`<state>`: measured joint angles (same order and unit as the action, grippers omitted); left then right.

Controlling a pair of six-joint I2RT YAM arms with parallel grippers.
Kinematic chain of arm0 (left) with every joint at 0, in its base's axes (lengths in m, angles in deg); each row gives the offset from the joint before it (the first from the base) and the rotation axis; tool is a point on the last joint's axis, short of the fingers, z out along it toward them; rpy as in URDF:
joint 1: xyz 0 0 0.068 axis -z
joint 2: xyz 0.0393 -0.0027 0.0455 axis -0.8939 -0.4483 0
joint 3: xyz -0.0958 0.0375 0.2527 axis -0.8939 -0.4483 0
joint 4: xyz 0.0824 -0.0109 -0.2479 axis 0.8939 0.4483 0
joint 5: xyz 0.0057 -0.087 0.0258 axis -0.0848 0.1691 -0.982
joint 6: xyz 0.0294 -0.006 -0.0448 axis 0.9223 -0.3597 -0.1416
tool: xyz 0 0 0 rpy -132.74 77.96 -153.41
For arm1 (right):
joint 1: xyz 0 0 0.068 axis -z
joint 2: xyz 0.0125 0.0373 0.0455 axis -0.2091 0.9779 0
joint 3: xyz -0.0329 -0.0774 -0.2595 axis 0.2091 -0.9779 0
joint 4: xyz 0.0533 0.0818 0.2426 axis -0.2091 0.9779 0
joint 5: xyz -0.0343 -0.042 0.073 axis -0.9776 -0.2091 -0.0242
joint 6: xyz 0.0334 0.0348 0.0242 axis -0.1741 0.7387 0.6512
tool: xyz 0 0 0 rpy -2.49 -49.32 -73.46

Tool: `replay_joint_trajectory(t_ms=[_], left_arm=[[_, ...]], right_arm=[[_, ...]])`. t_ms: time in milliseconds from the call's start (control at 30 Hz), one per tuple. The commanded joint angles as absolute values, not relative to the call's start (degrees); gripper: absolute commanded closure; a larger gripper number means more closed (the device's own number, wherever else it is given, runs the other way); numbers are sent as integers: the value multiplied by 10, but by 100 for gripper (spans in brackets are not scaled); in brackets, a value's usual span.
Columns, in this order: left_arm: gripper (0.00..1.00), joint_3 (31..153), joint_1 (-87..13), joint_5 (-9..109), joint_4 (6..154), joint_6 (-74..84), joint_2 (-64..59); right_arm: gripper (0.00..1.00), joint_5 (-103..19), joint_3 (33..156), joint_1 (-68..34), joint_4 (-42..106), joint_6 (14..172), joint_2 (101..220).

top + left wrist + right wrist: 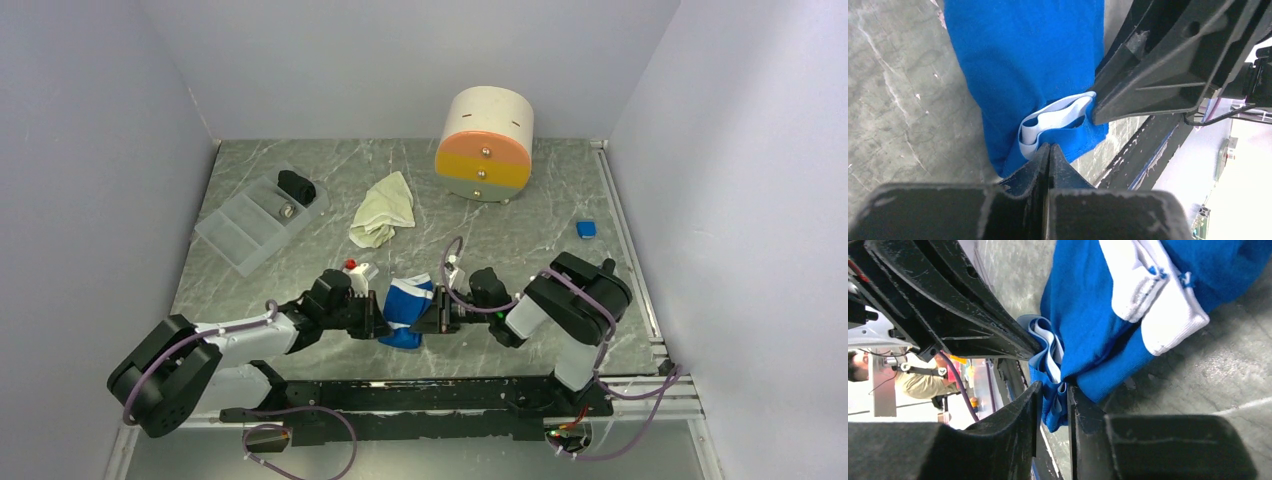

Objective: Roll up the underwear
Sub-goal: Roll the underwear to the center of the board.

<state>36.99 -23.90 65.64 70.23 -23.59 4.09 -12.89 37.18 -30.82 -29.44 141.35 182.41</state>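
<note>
The royal blue underwear [408,305] with white trim lies bunched on the table near the front, between my two grippers. My left gripper [376,320] is at its left side; in the left wrist view its jaws [1049,150] are pressed together at the near hem of the blue cloth [1023,65]. My right gripper [428,318] is at its right side; in the right wrist view [1054,387] it is partly open around a fold of the blue cloth [1083,325]. The cream-yellow underwear [383,210] lies crumpled farther back.
A clear divided tray [240,235] at the back left holds a black rolled bundle [296,185]. A round drawer unit [484,143] stands at the back. A small red-capped white thing [354,268] sits by the left gripper. A small blue thing [586,229] lies at the right.
</note>
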Motion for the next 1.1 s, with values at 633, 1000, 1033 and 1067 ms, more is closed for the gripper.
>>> replay_joint_trajectory(t_ms=[633, 1000, 1033, 1067], left_arm=[[95, 388, -236, 630, 702, -196, 9], [95, 394, -236, 634, 706, -198, -11], [95, 394, -236, 635, 706, -198, -11], [95, 394, -236, 635, 705, -197, -12]], right_arm=[[42, -336, 406, -501, 85, 596, 1475], [47, -429, 431, -582, 83, 381, 1571], [47, -436, 432, -586, 83, 372, 1579], [48, -446, 435, -588, 83, 369, 1586]])
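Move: Just behind the right hand, about 3 cm back and 1 cm to its left, lies the rolled near end of the underwear, roughly at fingertip height. The flat far end with its white bands is some 9 cm ahead; the board's near edge is about 10 cm back, straight behind. From the left hand, the rolled end is about 2 cm back and 3 cm to the right. Letting go of the roll, the right hand opens its fingers to just over half and lifts about 7 cm, then swings back over the near end and sinks again, finishing some 3 cm nearer the base. It rolls over by roughly 100 degrees, backwards about its left-pointing fingers, which tip further down and end spread astride the near fold. The left hand keeps its nearly shut tips on the roll, creeping about 1 cm forward. ##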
